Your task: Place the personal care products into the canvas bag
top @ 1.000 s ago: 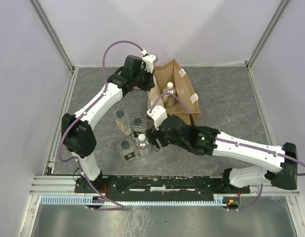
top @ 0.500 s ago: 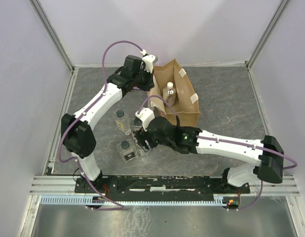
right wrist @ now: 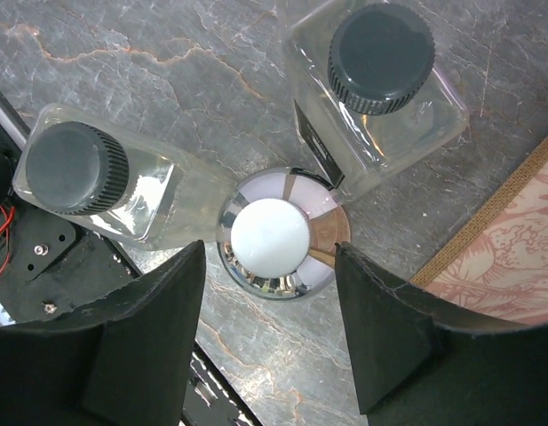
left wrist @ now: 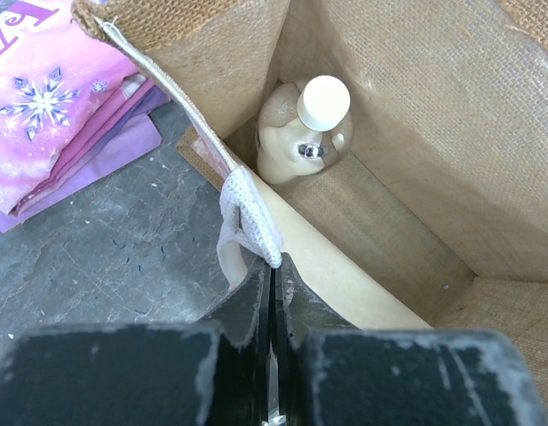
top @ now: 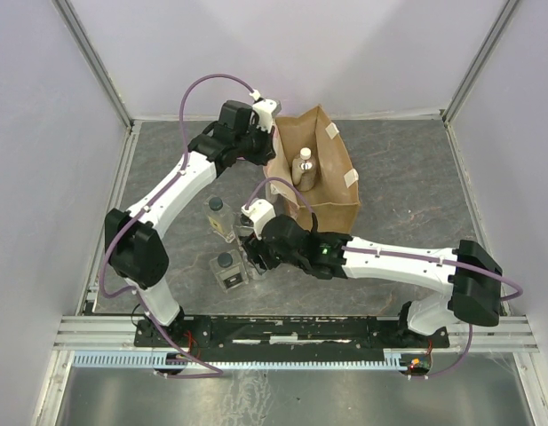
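The canvas bag [top: 331, 191] stands open at mid-table, and one white-capped bottle [left wrist: 309, 124] stands inside it. My left gripper [left wrist: 274, 262] is shut on the bag's pale handle [left wrist: 247, 209] at the left rim. My right gripper [right wrist: 269, 257] hangs open over a round white-capped bottle [right wrist: 270, 233], with a finger on each side and a gap to both. Two square dark-capped bottles [right wrist: 78, 173] [right wrist: 380, 62] stand close beside the round one. In the top view the right gripper [top: 253, 251] covers the round bottle, and two other bottles [top: 218, 216] [top: 226, 269] show to its left.
A flat pink packet [left wrist: 51, 106] lies on the table just outside the bag's left wall. A tan woven edge with a pink pattern [right wrist: 513, 257] sits close to the right finger. The black base rail [right wrist: 43, 266] is near the left finger.
My right arm has shifted slightly left and come down over the bottle cluster, and its jaws have narrowed around the round bottle. The left gripper still holds the handle.
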`<state>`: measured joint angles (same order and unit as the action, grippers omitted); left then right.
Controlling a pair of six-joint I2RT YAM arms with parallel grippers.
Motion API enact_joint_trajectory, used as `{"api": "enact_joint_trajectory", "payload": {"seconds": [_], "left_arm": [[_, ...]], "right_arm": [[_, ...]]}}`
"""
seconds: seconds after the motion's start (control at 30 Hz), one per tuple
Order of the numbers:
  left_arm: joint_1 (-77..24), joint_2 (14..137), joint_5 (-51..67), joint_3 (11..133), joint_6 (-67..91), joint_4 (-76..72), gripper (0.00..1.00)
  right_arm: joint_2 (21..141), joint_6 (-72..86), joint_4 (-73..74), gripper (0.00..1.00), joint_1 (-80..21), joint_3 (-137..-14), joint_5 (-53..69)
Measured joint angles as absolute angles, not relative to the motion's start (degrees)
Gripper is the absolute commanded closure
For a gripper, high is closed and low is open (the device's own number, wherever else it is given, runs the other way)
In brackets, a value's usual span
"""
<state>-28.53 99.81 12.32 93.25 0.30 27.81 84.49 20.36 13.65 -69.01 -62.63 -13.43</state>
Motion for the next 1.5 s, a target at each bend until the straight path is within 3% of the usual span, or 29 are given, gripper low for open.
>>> {"api": "enact_joint_trajectory", "payload": {"seconds": [0.9,1.3,1.5], "left_arm": [[-27.9,98.4,12.3,91.9,0.3,28.0,0.97],[-27.6,98.2,12.4,91.5,0.3,28.0,0.97],[-27.6,98.2,12.5,91.5,0.3,28.0,0.97]], "right_arm": [[87.1,20.6,9.9,0.39,-69.0,-62.0,-15.7],[87.8,18.8,9.6,0.54,-69.0,-62.1,-16.1],[87.9,17.2,9.9,0.55,-69.0,-62.8,-16.3]]}}
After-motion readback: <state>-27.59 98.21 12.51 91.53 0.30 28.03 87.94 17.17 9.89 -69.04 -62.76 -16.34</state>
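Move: Just ahead and to the left of the right hand, by about 1 cm each way, stands the white-capped bottle, its middle some 7 cm below. From that hand, one dark-capped clear bottle is about 9 cm left and 2 cm back, another about 8 cm ahead and 3 cm left; the canvas bag's middle lies some 17 cm ahead and 14 cm right. From the left hand, the white-capped bottle is roughly 22 cm back, 3 cm left and 14 cm lower. Easing the right hand some 1.5 cm forward, with about 1 cm down and slightly less left, brings its fingers around the white cap. The fingers close by about a third of their gap, mostly late, until the tips meet the cap's two sides and begin to pinch it; the wrist tips only slightly, under 5 degrees. ##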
